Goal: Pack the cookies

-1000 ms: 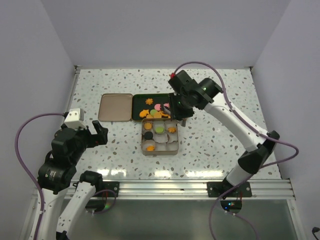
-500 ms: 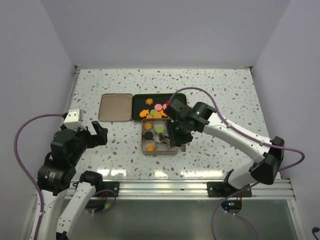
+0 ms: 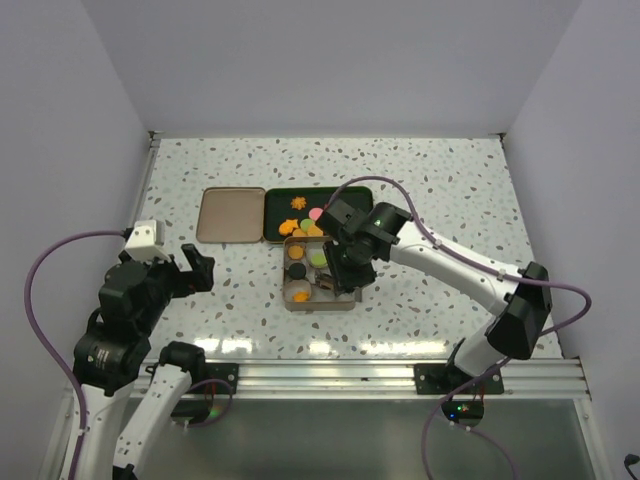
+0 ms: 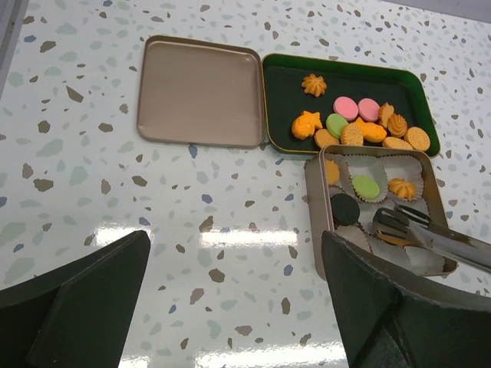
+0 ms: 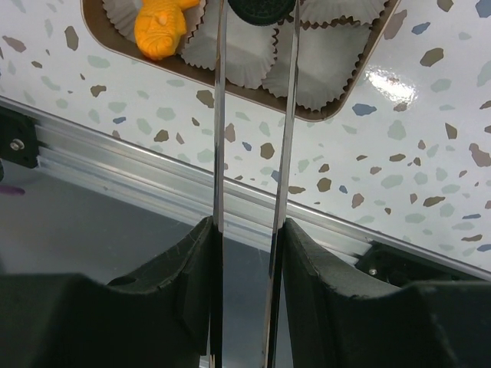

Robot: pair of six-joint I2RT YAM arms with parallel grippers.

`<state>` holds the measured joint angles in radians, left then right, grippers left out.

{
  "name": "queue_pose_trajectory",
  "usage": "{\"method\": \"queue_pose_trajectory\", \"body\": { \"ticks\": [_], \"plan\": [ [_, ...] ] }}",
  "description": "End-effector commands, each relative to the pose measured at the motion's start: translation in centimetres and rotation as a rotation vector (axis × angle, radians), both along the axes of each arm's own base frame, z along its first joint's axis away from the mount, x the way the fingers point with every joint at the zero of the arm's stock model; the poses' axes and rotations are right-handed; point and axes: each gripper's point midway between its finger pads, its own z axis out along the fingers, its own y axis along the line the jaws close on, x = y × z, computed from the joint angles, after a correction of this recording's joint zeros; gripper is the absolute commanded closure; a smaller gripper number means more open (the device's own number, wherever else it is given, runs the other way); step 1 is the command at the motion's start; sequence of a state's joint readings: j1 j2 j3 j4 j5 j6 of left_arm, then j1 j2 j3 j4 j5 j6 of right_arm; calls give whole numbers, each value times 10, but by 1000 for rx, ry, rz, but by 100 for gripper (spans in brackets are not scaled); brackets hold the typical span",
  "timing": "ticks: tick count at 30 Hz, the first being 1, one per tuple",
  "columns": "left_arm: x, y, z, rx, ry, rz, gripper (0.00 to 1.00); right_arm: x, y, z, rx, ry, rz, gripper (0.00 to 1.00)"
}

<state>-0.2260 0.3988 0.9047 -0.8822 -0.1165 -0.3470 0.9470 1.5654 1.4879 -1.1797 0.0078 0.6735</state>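
Loose cookies (image 4: 360, 126) in orange, pink and green lie on the dark green tray (image 4: 288, 80), which also shows from above (image 3: 275, 200). Just in front of it stands the tan tin (image 4: 311, 199) with white paper cups; a few hold cookies, one of them black (image 4: 344, 208). My right gripper (image 5: 247, 230) is shut on metal tongs (image 5: 253, 115). The tong tips (image 4: 395, 222) reach into the tin (image 3: 285, 290) with a dark cookie (image 5: 261, 9) between them. My left gripper (image 4: 234, 261) stands open over bare table, near and left of the tin.
The tan lid (image 4: 199, 92) lies flat to the left of the green tray. An aluminium rail (image 5: 153, 169) runs along the table's near edge. White walls close in the speckled table (image 3: 450, 190) on three sides.
My right arm has swung the tongs from over the green tray toward me and down into the tin. The left arm has stayed where it was.
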Motion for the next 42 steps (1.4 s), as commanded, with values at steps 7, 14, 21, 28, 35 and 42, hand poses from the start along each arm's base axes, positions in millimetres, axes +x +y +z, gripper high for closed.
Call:
{"method": "queue_pose_trajectory", "body": {
  "ticks": [7,14,21,28,35,42],
  "plan": [
    [3,0,12,2,-56,-4,1,16,20,12,33,-29,27,69],
    [3,0,12,3,-56,-5,1,26,29,14,16,-43,41,69],
    [4,-1,11,3,-50,-8,1,34,29,6,-34,-51,45,69],
    [4,-2,11,5,-48,-14,1,44,25,6,-71,-80,29,69],
    [4,-2,10,6,-48,-16,1,56,24,8,-80,-108,6,68],
    [4,-2,11,5,-51,-16,1,53,21,8,-90,-103,6,68]
  ]
}}
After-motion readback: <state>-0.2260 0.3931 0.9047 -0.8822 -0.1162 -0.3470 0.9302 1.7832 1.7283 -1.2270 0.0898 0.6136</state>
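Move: My right hand already holds a dark cookie over the front part of the box, near its middle. The empty centre liner lies about 3 cm ahead, 2 cm left and a few centimetres below. The green cookie is some 5 cm ahead and 2 cm left, the packed dark cookie 3 cm ahead and 7 cm left, the orange swirl 5 cm ahead and 3 cm right. From my left hand that liner is about 21 cm right, 1 cm ahead and 12 cm lower. Keeping my grip on the dark cookie, I bring my right hand about 5 cm forward and 3 cm left, nearly level. I first slant forward and left, then go straight forward across the centre liner to the near side of the green cookie, tilting the wrist slightly. ##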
